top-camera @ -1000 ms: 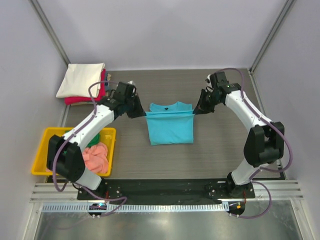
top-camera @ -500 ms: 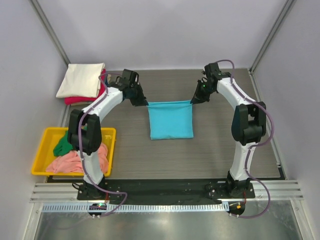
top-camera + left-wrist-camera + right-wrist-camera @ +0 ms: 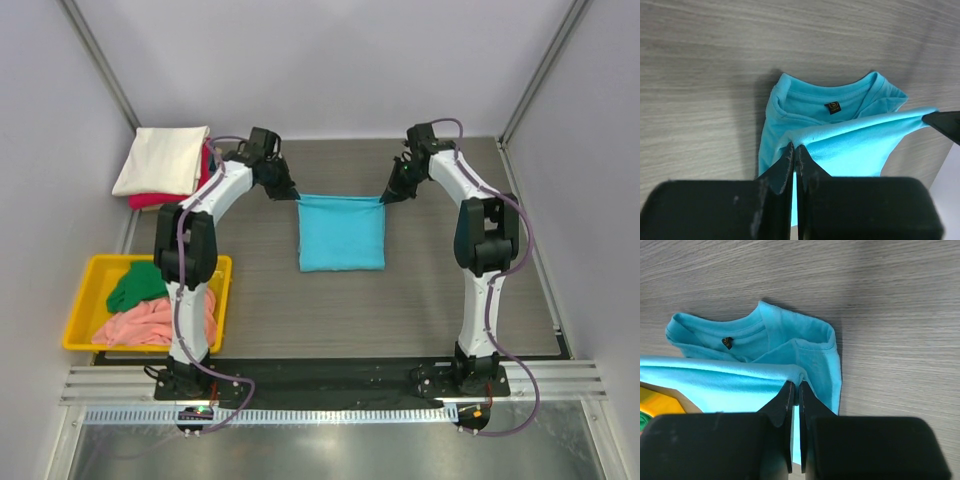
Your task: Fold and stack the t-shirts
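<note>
A turquoise t-shirt [image 3: 341,232] lies in the middle of the table, its lower half pulled over the upper half as a taut sheet. My left gripper [image 3: 294,196] is shut on the sheet's far left corner and my right gripper [image 3: 385,197] is shut on its far right corner. In the left wrist view the left gripper [image 3: 794,146] pinches the turquoise hem [image 3: 860,137] above the collar with its black label [image 3: 834,106]. The right wrist view shows the right gripper [image 3: 794,384] pinching the same hem [image 3: 720,371] over the collar [image 3: 720,335].
A folded cream-white shirt [image 3: 162,159] lies on a red one [image 3: 165,197] at the far left. A yellow tray [image 3: 90,275] at the near left holds a green shirt [image 3: 138,284] and a salmon-pink one [image 3: 152,322]. Frame posts stand at the far corners.
Both grippers carried the turquoise hem away from the arm bases, over the collar, which the top view no longer shows. The arms stretched out further and the fold flattened.
</note>
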Available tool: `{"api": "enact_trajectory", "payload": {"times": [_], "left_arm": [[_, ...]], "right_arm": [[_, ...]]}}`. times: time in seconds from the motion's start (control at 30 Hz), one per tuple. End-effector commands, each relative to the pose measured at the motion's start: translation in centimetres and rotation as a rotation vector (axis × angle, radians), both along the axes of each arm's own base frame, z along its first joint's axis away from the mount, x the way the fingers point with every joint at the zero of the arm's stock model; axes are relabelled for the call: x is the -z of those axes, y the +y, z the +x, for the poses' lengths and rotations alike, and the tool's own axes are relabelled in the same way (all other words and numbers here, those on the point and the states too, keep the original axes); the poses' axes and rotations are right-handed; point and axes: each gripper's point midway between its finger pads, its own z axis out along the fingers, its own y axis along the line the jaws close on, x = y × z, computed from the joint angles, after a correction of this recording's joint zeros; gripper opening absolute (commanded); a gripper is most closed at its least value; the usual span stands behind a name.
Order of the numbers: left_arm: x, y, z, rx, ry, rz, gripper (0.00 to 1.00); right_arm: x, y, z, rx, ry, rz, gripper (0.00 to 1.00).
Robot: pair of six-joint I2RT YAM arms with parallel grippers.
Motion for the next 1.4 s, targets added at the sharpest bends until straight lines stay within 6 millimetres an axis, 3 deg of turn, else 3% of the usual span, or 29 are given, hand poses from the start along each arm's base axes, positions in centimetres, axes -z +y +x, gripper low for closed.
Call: {"api": "enact_trajectory", "payload": {"times": [0.0, 0.23, 0.27, 0.3, 0.37, 0.4, 0.47, 0.5, 0.53, 0.57, 0.6, 0.63, 0.7, 0.83, 0.87, 0.9, 0.93, 0.97, 1.0, 1.13, 1.17, 1.2, 1.27, 1.3, 1.33, 1.37], "left_arm": [[-0.8, 1.0, 1.5, -0.001, -0.025, 0.012, 0.00], [0.9, 0.1, 3.6, 0.024, -0.010, -0.005, 0.04], [-0.4, -0.7, 4.4, 0.057, -0.042, -0.045, 0.06], [0.7, -1.2, 4.7, 0.077, -0.026, -0.057, 0.14], [-0.7, -1.7, 5.2, 0.116, -0.047, -0.075, 0.28], [-1.6, -1.8, 5.2, 0.120, -0.063, -0.075, 0.42], [-2.4, -1.3, 5.2, 0.108, -0.103, -0.061, 0.50], [-4.5, -0.8, 5.2, 0.089, -0.157, -0.048, 0.56], [-5.0, -0.5, 5.1, 0.078, -0.179, -0.044, 0.59], [-4.0, -0.1, 4.9, 0.061, -0.184, -0.038, 0.61], [-4.3, 0.0, 4.5, 0.060, -0.197, -0.044, 0.62], [-5.5, 0.0, 4.1, 0.061, -0.228, -0.057, 0.62], [-4.7, 0.1, 3.6, 0.069, -0.250, -0.082, 0.63], [-2.8, -0.7, 3.0, 0.101, -0.249, -0.139, 0.63], [-2.4, -1.0, 3.2, 0.110, -0.270, -0.160, 0.62], [-2.0, -1.2, 3.2, 0.112, -0.272, -0.176, 0.62], [-1.6, -1.7, 3.3, 0.127, -0.290, -0.199, 0.62], [-1.2, -1.9, 3.4, 0.129, -0.293, -0.204, 0.62], [-0.7, -2.0, 3.5, 0.136, -0.293, -0.204, 0.62], [1.3, -2.9, 4.3, 0.153, -0.288, -0.221, 0.62], [2.4, -3.1, 4.3, 0.159, -0.271, -0.233, 0.62], [2.7, -3.3, 4.4, 0.161, -0.270, -0.247, 0.62], [2.9, -3.9, 4.8, 0.165, -0.279, -0.276, 0.62], [4.1, -4.1, 4.7, 0.165, -0.260, -0.274, 0.62], [4.3, -4.5, 4.6, 0.174, -0.259, -0.276, 0.62], [4.6, -4.7, 4.5, 0.175, -0.253, -0.276, 0.62]], "right_arm": [[-1.7, -1.8, 1.8, 0.050, -0.062, -0.035, 0.01], [-0.8, -3.3, 3.0, 0.111, -0.051, -0.057, 0.01], [-0.5, -3.5, 3.1, 0.121, -0.045, -0.065, 0.01], [0.2, -3.8, 3.2, 0.130, -0.033, -0.074, 0.01], [0.8, -4.2, 3.8, 0.157, -0.028, -0.083, 0.04], [1.5, -4.3, 4.5, 0.164, -0.027, -0.087, 0.05], [2.1, -5.1, 5.2, 0.204, -0.016, -0.080, 0.06], [2.3, -5.5, 5.7, 0.223, -0.016, -0.080, 0.06], [3.5, -5.8, 6.0, 0.232, 0.000, -0.081, 0.08], [3.9, -5.8, 6.3, 0.223, -0.003, -0.079, 0.23], [3.9, -5.8, 6.9, 0.219, -0.016, -0.082, 0.34], [4.6, -5.9, 6.9, 0.216, -0.005, -0.086, 0.43], [5.5, -6.6, 6.6, 0.223, 0.011, -0.106, 0.57], [4.1, -7.8, 6.9, 0.232, -0.030, -0.160, 0.66], [2.7, -8.1, 6.9, 0.237, -0.055, -0.166, 0.66], [2.6, -8.5, 6.6, 0.242, -0.057, -0.185, 0.67], [0.7, -8.5, 6.4, 0.241, -0.088, -0.185, 0.67], [0.2, -8.7, 6.1, 0.245, -0.093, -0.191, 0.67], [0.7, -8.8, 5.1, 0.242, -0.071, -0.197, 0.67], [-0.9, -9.0, 2.3, 0.228, -0.105, -0.201, 0.68], [0.4, -9.2, 0.6, 0.228, -0.068, -0.213, 0.68], [-1.4, -9.4, 0.1, 0.233, -0.110, -0.214, 0.68], [-2.0, -9.9, -0.9, 0.241, -0.132, -0.236, 0.69], [-1.1, -10.1, -2.2, 0.243, -0.108, -0.250, 0.70], [-2.8, -11.1, -2.2, 0.279, -0.166, -0.284, 0.72], [-2.2, -11.2, -3.1, 0.288, -0.156, -0.291, 0.77]]}}
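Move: Both shut hands still hold the raised edge of the cyan shirt between them, about 20 cm apart. The shirt's collar lies about 5 cm ahead and 10 cm right of the left hand, roughly 8 cm below. From the right hand it is some 5 cm ahead, 10 cm left and 6 cm below. The folded stack stands about 33 cm left and 9 cm ahead of the left hand, the yellow bin about 37 cm left and 25 cm back. Both grips on the cyan edge end as it is carried forward over the collar: the left hand opens first, about 5 cm on, while the right keeps hold, going forward, right and down before opening. The left then eases back and up and sinks some 7 cm beside the shirt's left edge, tilting; the right drifts a little farther, then swings back about 10 cm and up, clear of the right edge. ##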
